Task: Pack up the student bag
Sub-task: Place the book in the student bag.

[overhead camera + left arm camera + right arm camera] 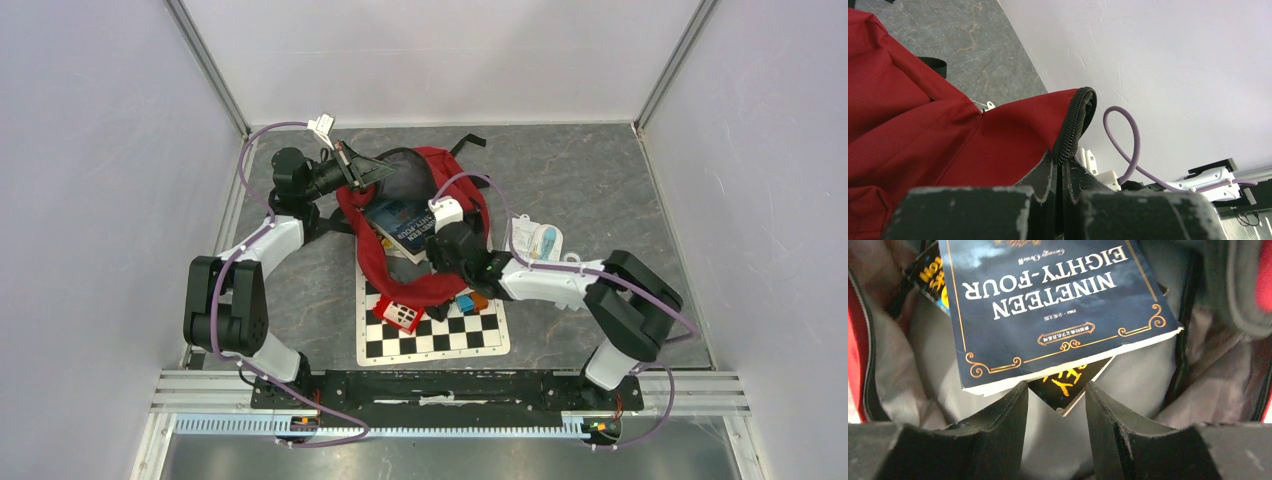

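Note:
The student bag (455, 172), red with grey lining (1138, 375), lies open in the middle of the table. My left gripper (362, 172) is shut on the bag's black zipper rim (1074, 131) and holds that edge up; in the left wrist view the gripper (1062, 162) pinches the rim. My right gripper (447, 240) reaches into the opening. In the right wrist view the gripper (1055, 390) stands open with nothing gripped. Just past its fingertips a dark blue book (1048, 305) lies inside the bag on a black book with yellow lettering (1070, 385).
A chessboard mat (435, 330) lies in front of the bag, with a red and white box (400, 315) and small blue and orange blocks (470, 300) on it. A white packet (535, 240) lies right of the bag. Walls close in on three sides.

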Motion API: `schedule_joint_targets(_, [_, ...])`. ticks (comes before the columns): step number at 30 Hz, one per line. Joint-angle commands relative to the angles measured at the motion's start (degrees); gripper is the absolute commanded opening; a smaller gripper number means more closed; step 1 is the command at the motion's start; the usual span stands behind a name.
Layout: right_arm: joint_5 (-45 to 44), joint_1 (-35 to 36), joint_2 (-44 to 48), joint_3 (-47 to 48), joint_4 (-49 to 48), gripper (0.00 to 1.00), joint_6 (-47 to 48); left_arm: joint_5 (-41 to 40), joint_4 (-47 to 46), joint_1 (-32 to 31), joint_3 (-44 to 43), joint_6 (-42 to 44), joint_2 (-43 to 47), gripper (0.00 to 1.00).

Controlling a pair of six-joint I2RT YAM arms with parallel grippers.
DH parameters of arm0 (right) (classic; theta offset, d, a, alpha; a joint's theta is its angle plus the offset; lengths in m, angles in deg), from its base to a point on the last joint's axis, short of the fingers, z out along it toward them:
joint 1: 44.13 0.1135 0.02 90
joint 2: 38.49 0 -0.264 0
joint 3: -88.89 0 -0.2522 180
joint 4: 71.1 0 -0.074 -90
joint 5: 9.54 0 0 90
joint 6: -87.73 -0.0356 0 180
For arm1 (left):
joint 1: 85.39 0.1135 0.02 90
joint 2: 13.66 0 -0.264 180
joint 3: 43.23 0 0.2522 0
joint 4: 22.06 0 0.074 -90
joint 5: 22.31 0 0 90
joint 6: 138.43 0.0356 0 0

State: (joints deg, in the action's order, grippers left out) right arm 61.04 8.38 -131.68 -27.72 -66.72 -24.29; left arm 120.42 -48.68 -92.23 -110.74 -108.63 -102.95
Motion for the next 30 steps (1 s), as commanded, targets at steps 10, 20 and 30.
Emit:
schedule_joint_targets(10, [-0.6, 0.3, 5.5, 6.0, -0.9, 0.64, 6.9, -0.1, 2.2, -0.3, -1.5, 4.2, 1.6, 0.02])
schedule_joint_targets(20, [4.1, -0.1, 17.8, 10.5, 19.4, 0.95, 12.3, -0.7, 7.9, -0.5, -2.5, 8.5, 1.8, 0.02])
schedule_joint_targets(30, [-1.5, -3.0, 1.9, 33.8, 28.9, 0.96, 18.0, -1.0, 11.2, -1.1, -3.2, 11.6, 1.4, 0.02])
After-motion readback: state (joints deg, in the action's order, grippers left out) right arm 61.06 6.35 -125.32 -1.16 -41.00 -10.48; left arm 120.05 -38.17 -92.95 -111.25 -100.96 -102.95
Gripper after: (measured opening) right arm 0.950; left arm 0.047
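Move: My right hand, half open inside the bag, is at the near edge of the book Nineteen Eighty-Four, whose middle is about 7 cm ahead, 7 cm left and roughly level. The treehouse book under it is centred some 6 cm ahead and 4 cm left, 3 cm lower. The bag rim my left fingers pinch is about 12 cm ahead, 7 cm left and 17 cm above my right hand. From my left hand, the book is 5 cm back, neither left nor right, 18 cm below. With my right fingertips against the book's near edge, I push it forward and left, about 3 cm out, deeper into the bag, already starting to lift. Then I leave the book, rising to some 16 cm higher while pulling back about 4 cm and swinging forward again, tilting up about 10 degrees and opening the fingers wide. My left hand keeps its pinch on the rim and lowers it some 3 cm. ##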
